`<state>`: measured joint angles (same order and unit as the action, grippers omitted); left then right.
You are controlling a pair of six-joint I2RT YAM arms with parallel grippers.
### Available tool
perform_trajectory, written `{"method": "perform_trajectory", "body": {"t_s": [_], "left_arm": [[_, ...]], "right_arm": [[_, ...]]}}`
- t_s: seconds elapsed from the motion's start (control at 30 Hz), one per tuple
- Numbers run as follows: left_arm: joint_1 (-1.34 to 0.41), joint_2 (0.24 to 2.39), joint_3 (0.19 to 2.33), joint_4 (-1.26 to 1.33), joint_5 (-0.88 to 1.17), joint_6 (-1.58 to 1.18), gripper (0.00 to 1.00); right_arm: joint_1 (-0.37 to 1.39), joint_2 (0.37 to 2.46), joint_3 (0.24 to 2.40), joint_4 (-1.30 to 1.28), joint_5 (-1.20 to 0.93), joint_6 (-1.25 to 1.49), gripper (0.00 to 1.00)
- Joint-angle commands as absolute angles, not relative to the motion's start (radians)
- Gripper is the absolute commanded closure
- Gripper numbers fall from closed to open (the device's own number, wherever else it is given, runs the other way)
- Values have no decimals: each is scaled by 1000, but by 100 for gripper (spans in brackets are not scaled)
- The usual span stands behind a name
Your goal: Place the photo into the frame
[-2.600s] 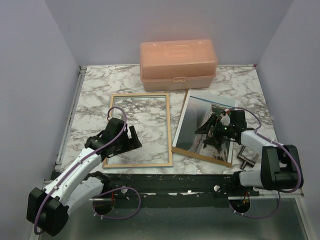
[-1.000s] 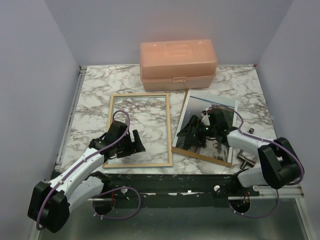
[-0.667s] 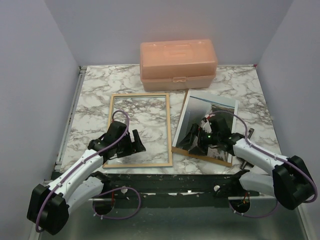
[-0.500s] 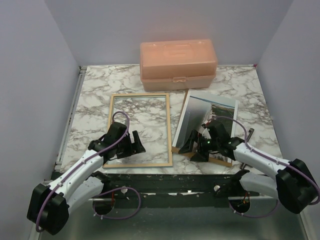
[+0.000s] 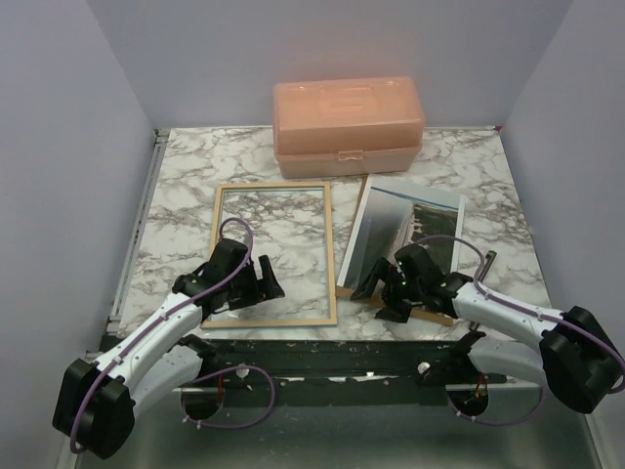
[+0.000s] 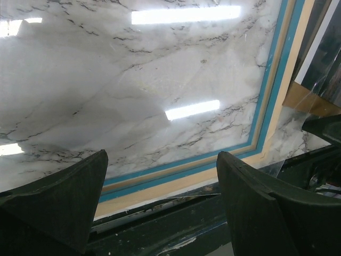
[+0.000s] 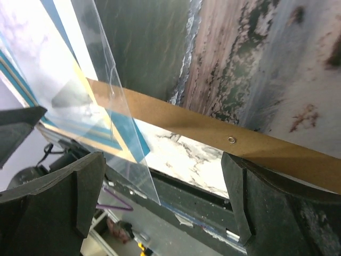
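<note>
The frame point(image 5: 273, 252) lies flat left of centre, light wood rim up; in the left wrist view its rim point(image 6: 213, 173) shows wood and blue around a clear pane. My left gripper point(image 5: 266, 283) hangs open over the frame's near edge, fingers point(image 6: 64, 197) apart and empty. The photo point(image 5: 415, 220), grey scenery with a white border, lies to the right on a brown backing board point(image 5: 344, 290). My right gripper point(image 5: 376, 296) stands open at the photo's near left corner, holding nothing. The right wrist view shows the photo point(image 7: 256, 53), the board point(image 7: 213, 133) and a clear sheet's corner point(image 7: 106, 106).
A peach plastic box point(image 5: 349, 125) stands at the back of the marble table. A small dark metal piece point(image 5: 485, 262) lies just right of the photo. The black front rail point(image 5: 322, 352) runs along the near edge, close under both grippers.
My right gripper has come back from the middle of the photo to its near left corner, staying open. The left arm has hardly moved.
</note>
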<state>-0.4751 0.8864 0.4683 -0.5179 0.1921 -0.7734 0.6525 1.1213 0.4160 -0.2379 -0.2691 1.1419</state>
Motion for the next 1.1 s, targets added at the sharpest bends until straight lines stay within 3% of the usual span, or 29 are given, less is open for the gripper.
{"method": "perform_trajectory", "body": {"t_s": [0.0, 0.27, 0.4, 0.63, 1.07], "left_arm": [[-477, 863, 456, -520, 192, -780, 16], [-477, 865, 451, -519, 189, -780, 16], [-476, 879, 447, -505, 195, -780, 16], [-477, 881, 454, -510, 199, -775, 16], [-477, 866, 461, -507, 214, -778, 16]], "right_arm": [[613, 1101, 427, -336, -66, 1174, 0], [441, 999, 503, -527, 42, 1051, 0], [437, 1000, 557, -522, -41, 987, 0], [437, 1016, 531, -262, -335, 927, 0], [437, 1276, 472, 147, -516, 1020, 3]]}}
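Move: The photo on its backboard lies under and beyond the right gripper, its middle about 14 cm ahead and 8 cm to the right, some 1 cm lower; the gripper hovers low at the near edge. The frame's middle is some 12 cm ahead and 22 cm to the left, the metal tool roughly 3 cm ahead and 27 cm right. From the waiting left gripper, the photo is about 12 cm ahead, 32 cm right and 4 cm lower. Sweep the right gripper low to the right and forward, some 7 cm rightward, turning it about 15 degrees clockwise, its wide-open fingers pushing the near end of the photo and backboard away from the frame. Then lift it some 5 cm and swing it back left, still edging forward and undoing that turn, to end raised over the photo's near-left corner. ##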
